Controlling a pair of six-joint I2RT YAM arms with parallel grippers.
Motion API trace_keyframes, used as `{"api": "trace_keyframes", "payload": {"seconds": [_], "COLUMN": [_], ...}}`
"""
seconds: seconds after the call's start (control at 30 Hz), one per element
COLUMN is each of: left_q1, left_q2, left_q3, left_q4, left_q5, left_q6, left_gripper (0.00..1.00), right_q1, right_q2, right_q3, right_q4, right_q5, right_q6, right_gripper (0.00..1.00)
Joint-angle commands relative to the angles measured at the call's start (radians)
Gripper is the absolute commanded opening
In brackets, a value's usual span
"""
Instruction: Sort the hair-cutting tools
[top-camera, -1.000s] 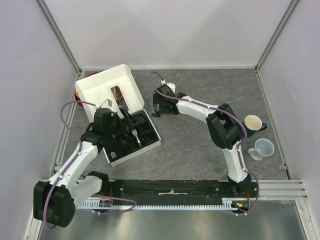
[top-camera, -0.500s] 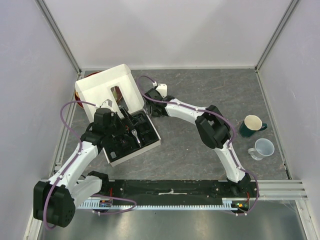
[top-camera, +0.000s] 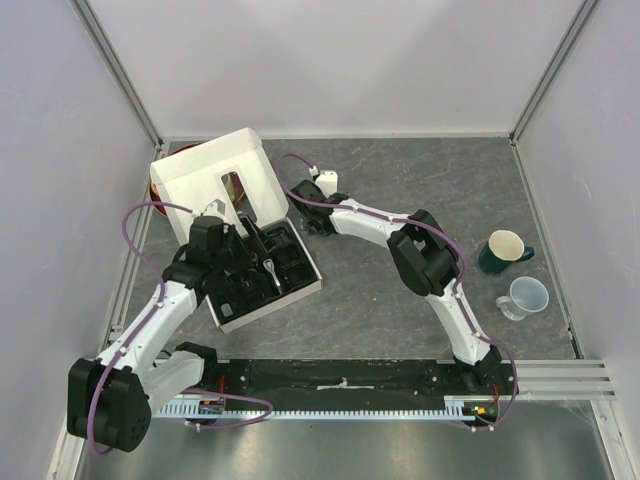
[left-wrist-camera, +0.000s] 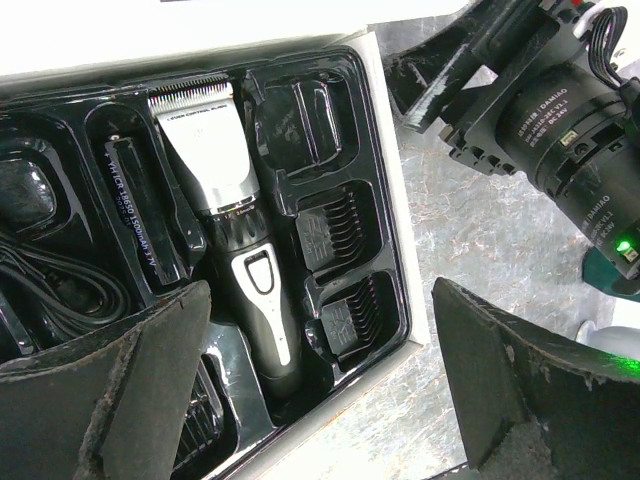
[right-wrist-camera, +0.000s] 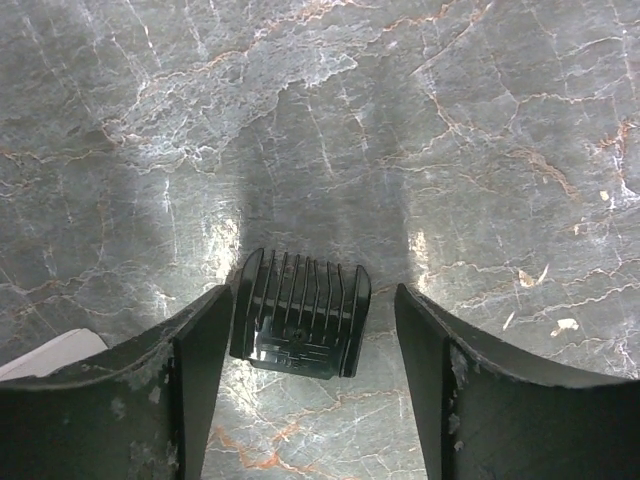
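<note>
The black-and-silver clipper (left-wrist-camera: 235, 240) lies in the black tray (left-wrist-camera: 392, 262) of the white box, silver blade head toward the far end. Beside it sit two comb guards (left-wrist-camera: 330, 235) (left-wrist-camera: 352, 315) in their pockets, and the coiled cord (left-wrist-camera: 50, 285) lies at the left. My left gripper (left-wrist-camera: 320, 292) hangs open over the middle of the tray, holding nothing. One more comb guard (right-wrist-camera: 300, 315) lies flat on the grey table, just right of the box. My right gripper (right-wrist-camera: 312, 312) straddles it, open; the left finger is at its edge, the right finger stands apart.
The box's white lid (top-camera: 215, 175) stands open at the back left, with a reddish bowl (top-camera: 158, 186) behind it. A green mug (top-camera: 507, 248) and a clear cup (top-camera: 525, 295) stand at the far right. My right forearm (left-wrist-camera: 560, 120) reaches close past the box's right side.
My right gripper has come down a little at the box's right side. The left arm has stayed over the tray.
</note>
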Motion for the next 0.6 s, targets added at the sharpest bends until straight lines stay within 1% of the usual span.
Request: {"api": "trace_keyframes", "payload": {"seconds": [0.0, 0.03, 0.1, 0.13, 0.23, 0.3, 0.43, 0.57], "left_q1": [0.001, -0.001, -0.001, 0.001, 0.001, -0.001, -0.001, -0.005], "left_q2": [0.007, 0.009, 0.004, 0.004, 0.0, 0.0, -0.002, -0.022], "left_q3": [0.013, 0.013, 0.01, 0.011, 0.008, 0.005, -0.004, -0.029], "left_q4": [0.017, 0.017, 0.018, 0.015, 0.021, 0.029, 0.095, 0.176], "left_q5": [-0.006, -0.005, 0.0, -0.002, 0.006, 0.02, 0.135, 0.204], "left_q6": [0.034, 0.034, 0.034, 0.036, 0.034, 0.036, 0.051, 0.053], "left_gripper": [0.97, 0.97, 0.97, 0.97, 0.97, 0.97, 0.95, 0.93], "right_q1": [-0.017, -0.021, -0.027, -0.027, -0.034, -0.037, -0.042, -0.045], "right_q2": [-0.004, -0.003, 0.003, 0.003, -0.012, -0.03, -0.098, -0.228], "right_q3": [-0.048, -0.052, -0.057, -0.063, -0.08, -0.086, -0.126, -0.173], "right_q4": [-0.013, -0.013, -0.013, -0.013, -0.012, -0.007, 0.01, 0.036], "right_q5": [-0.091, -0.097, -0.111, -0.111, -0.108, -0.107, -0.119, -0.153], "right_q6": [0.069, 0.073, 0.081, 0.086, 0.101, 0.106, 0.118, 0.136], "right_gripper": [0.7, 0.63, 0.58, 0.53, 0.44, 0.43, 0.41, 0.41]}}
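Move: The right hand is down at the black guide comb, which sits on the table between its open fingers, about 1 cm below the finger-pad midpoint. From there the open box's tray is centred some 12 cm left and 12 cm back, the clipper in it about 10 cm left and 9 cm back, and the raised lid some 20 cm left and 12 cm ahead. From the left hand the comb lies about 12 cm ahead, 11 cm right and 11 cm below. The right fingers, part-open around the guide comb, close on its two sides early on and keep their pinch while the hand eases right and then draws back, about 1.5 cm in all and barely rising, its left side rolling up by 5 to 10 degrees. Late on, the left hand, empty and still wide open above the tray, slides nearly 2 cm to its right and climbs about 1 cm, turning some 5 degrees clockwise. ##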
